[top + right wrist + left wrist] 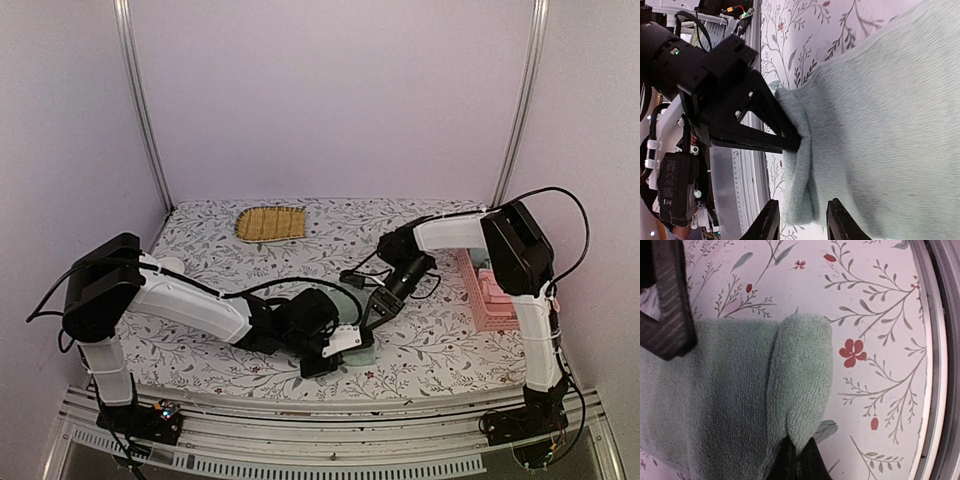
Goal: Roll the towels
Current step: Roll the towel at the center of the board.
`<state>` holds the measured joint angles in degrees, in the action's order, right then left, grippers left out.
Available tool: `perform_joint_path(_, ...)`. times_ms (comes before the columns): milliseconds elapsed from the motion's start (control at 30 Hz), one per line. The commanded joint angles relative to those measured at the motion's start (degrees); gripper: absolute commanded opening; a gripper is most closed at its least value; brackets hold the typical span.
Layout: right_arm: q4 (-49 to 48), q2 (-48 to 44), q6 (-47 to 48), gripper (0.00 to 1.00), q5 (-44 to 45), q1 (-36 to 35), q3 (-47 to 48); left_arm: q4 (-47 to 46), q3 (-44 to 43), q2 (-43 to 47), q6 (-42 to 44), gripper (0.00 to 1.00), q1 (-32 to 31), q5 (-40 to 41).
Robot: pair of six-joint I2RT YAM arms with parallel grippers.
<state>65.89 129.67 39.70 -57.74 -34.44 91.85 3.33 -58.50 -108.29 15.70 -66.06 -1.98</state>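
A pale sage green towel (720, 390) lies flat on the flowered table, with its near edge turned over into a thick fold (802, 380). My left gripper (797, 462) is shut on the middle of that fold; it also shows pinching it in the right wrist view (790, 142). My right gripper (801, 222) is open, its two fingers held above the towel behind the fold without squeezing it. In the top view both grippers meet over the green towel (350, 297) at the table's front middle, the left gripper (345, 345) nearer and the right gripper (380, 308) behind it.
A yellow-brown woven mat (268, 222) lies at the back of the table. A pink ribbed tray (482, 300) with something pink in it stands at the right, beside the right arm. The metal front rail (935, 365) runs close to the fold.
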Motion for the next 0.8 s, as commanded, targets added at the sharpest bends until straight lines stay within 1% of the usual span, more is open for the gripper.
perform_joint_path(0, -5.42, -0.91, -4.63, 0.35, 6.98, 1.44, 2.05, 9.27, -1.34, 1.94, -4.59, 0.00, -1.00, -8.96)
perform_joint_path(67, -7.07, 1.20, -7.40, 0.34, 9.66, 1.42, 3.28, 10.97, -2.22, 2.32, -5.82, 0.00, -0.95, -11.44)
perform_joint_path(267, -8.55, 7.42, -9.85, 0.31, 13.00, 1.22, 6.35, 15.11, -4.14, 2.58, -8.35, 0.00, -0.55, -16.44)
perform_joint_path(433, -8.75, 8.64, -10.08, 0.31, 12.35, 1.14, 7.89, 17.58, -6.08, 0.34, -10.43, 0.00, 1.12, -23.07)
perform_joint_path(500, -6.87, 8.24, -9.67, 0.31, 11.43, 1.26, 9.58, 17.58, -6.63, -0.49, -11.27, 0.00, 1.70, -24.28)
perform_joint_path(567, -5.77, 5.82, -8.44, 0.31, 11.24, 1.96, 10.15, 17.54, -7.16, -1.05, -12.27, 0.00, 2.61, -25.62)
perform_joint_path(767, -6.59, -11.07, -9.09, 0.38, 11.70, 7.63, 7.44, 16.14, -7.02, -3.46, -15.15, 0.00, 6.12, -31.97)
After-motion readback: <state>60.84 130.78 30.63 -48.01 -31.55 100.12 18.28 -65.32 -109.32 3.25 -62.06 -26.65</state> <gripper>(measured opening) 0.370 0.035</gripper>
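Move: The left hand already pinches the near rolled edge of the green towel; the towel's middle lies about 9 cm ahead and 2 cm to its right, just below, and the table's near edge runs some 9 cm back. From the right hand, hovering open over the towel's right side, that middle is roughly 4 cm ahead, 5 cm left and 4 cm down. The pink basket stands about 12 cm ahead and 24 cm right of the right hand. Dragging the pinched near edge of the towel back towards the table's near edge, the left hand travels about 4.5 cm, tips its fingertips some 30 degrees towards the base and lifts slightly late on, keeping its grip. The right hand, fingers staying partly open, goes about 5 cm forward over the towel while dipping 3 cm, lingers low, then rises again and pushes on forward a little. ##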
